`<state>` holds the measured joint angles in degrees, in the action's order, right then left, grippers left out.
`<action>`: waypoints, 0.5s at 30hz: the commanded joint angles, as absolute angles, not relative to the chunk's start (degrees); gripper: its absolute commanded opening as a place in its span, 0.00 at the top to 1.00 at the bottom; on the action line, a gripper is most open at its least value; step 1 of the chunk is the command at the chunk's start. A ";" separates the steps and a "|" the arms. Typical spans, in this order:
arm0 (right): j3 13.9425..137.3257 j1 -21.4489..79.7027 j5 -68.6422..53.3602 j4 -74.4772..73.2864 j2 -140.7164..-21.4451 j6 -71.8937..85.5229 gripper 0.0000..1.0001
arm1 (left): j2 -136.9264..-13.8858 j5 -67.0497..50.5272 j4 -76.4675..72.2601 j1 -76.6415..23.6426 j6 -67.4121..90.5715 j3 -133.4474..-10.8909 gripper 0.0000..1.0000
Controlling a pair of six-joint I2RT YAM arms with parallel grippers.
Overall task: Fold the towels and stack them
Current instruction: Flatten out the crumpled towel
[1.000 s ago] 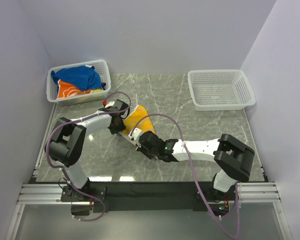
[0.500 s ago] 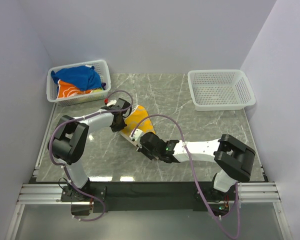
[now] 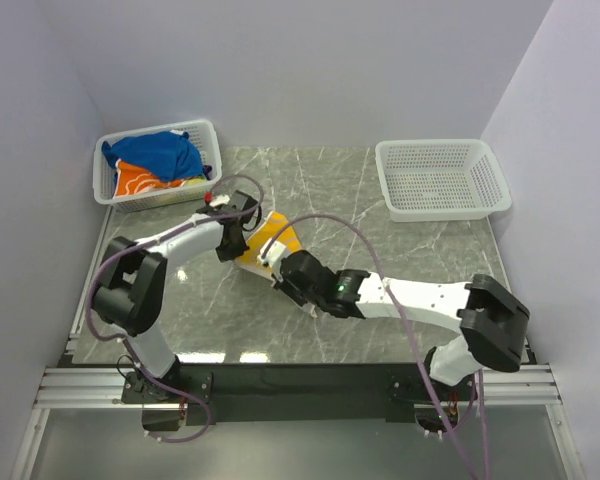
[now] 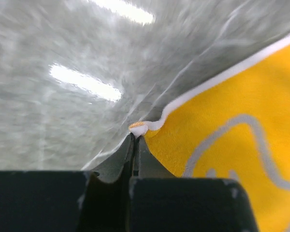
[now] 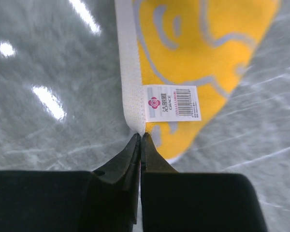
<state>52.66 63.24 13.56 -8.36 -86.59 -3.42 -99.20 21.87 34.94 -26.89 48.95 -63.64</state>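
A yellow towel (image 3: 276, 236) with pale swirls lies on the marble table, between the two grippers. My left gripper (image 3: 242, 250) is shut on one white-hemmed corner of this yellow towel (image 4: 232, 130). The pinched corner pokes out past the left gripper (image 4: 135, 137). My right gripper (image 3: 273, 262) is shut on another hemmed corner, just below the towel's white label (image 5: 173, 102); there the right gripper (image 5: 141, 139) holds the yellow towel (image 5: 198, 43) off the table. A blue towel (image 3: 160, 152) and an orange towel (image 3: 138, 181) are heaped in the left basket.
The left white mesh basket (image 3: 212, 140) stands at the back left corner. A second white mesh basket (image 3: 440, 180) stands at the back right with nothing in it. Walls close in the table on the left, back and right.
My left gripper has shut on the yellow towel's corner. My right arm has moved up, carrying its corner along, and the towel is more bunched.
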 commanded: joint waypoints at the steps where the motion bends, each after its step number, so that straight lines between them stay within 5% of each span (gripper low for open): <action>1: 59.67 63.02 20.98 -16.15 -81.74 -6.32 1.00 | -90.37 29.00 40.86 -26.63 47.11 -72.05 0.99; 15: 80.31 49.31 21.62 -26.36 -74.01 -15.02 1.00 | -79.63 28.39 38.94 -26.54 39.12 -96.32 1.00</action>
<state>75.77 50.39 19.44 -20.53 -76.79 -10.94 -81.01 26.48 41.08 -27.44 43.40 -92.55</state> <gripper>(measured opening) 0.016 0.023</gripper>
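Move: The yellow towel, its near hem's corners already pinched one in each hand, has its middle about 6 cm right of the left hand, 3 cm ahead and 2 cm below. From the right hand that middle lies some 8 cm ahead, 3 cm left and 7 cm down. The full basket stands roughly 18 cm left of the left hand and 20 cm ahead; the empty basket is about 37 cm right of the right hand and 24 cm ahead. The towel is hoisted fast off the table by its two pinched corners, both grippers staying shut. The left hand climbs about 30 cm, drifting forward while its fingers tip up from pointing down; the right rises some 20 cm, pushing forward too and away to the right from the left hand, its wrist tipping up and turning slightly clockwise. ##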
